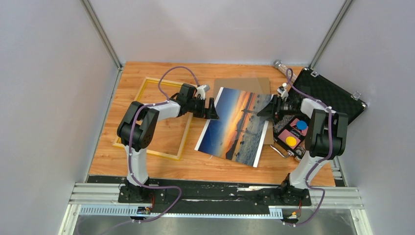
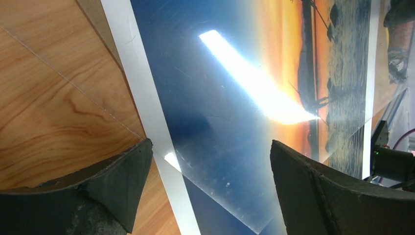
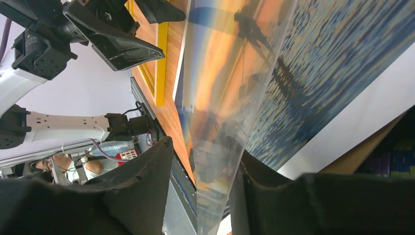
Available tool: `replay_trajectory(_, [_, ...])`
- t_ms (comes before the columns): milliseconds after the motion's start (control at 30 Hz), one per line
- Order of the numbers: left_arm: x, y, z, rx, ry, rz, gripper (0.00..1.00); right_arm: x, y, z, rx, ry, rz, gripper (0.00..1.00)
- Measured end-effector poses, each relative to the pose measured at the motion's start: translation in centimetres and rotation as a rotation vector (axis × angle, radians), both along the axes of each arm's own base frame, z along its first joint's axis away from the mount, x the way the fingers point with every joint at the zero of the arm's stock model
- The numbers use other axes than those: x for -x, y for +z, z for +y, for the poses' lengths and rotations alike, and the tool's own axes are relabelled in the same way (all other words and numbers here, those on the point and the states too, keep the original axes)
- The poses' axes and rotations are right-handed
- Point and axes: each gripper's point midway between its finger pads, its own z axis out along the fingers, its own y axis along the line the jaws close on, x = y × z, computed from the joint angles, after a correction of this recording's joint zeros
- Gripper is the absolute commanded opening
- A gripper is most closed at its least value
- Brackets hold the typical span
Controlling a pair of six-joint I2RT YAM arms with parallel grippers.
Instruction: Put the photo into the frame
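The photo (image 1: 235, 127), an orange sunset over blue water, lies flat on the wooden table, and the yellow frame (image 1: 151, 153) lies empty to its left. My left gripper (image 1: 214, 110) stands open at the photo's upper left edge, one finger over the table and one over the print (image 2: 195, 58). A clear sheet (image 2: 254, 171) rests on the photo with a corner between those fingers. My right gripper (image 1: 262, 110) is at the photo's upper right edge. The clear sheet (image 3: 220, 98) passes edge-on between its fingers, touching one, with a gap to the other.
A brown backing board (image 1: 240, 83) lies under the photo's far end. An open black case (image 1: 333, 93) sits at the back right. A pink box (image 1: 293, 132) with blue and yellow discs is beside the right arm. Grey walls close in both sides.
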Motion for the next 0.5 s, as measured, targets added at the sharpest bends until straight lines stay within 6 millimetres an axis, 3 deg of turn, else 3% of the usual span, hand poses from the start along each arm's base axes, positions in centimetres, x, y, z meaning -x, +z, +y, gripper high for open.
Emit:
replay_trajectory(233, [0.0,0.0,0.0,0.001,-0.004,-0.002,1.00,-0.4,0.4,-0.1,-0.001,-0.005,-0.011,0.02])
replay_trajectory(500, [0.2,0.2,0.3,-0.010,-0.009,0.000,1.00,-0.5,1.4,0.1,0.000,-0.014,-0.046,0.00])
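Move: The near-right edge of the clear sheet already stands between the right hand's half-open fingers, right at the hand point. Below that hand by about 9 cm, the photo's middle is some 12 cm left and 5 cm back, and the cardboard's middle about 9 cm left and level with it. The case tray is roughly 13 cm right and 9 cm back, 7 cm down. From the left hand, that sheet edge lies about 21 cm right, level in reach, some 5 cm higher. Closing almost in place, the right fingers go from about half open to fully shut and pinch the clear sheet's edge between their tips. That hand edges slightly forward as it closes and rises about 1.5 cm in all, mostly once shut, with hardly any turn of the wrist. The left hand stays wide open by the sheet's near corner. ##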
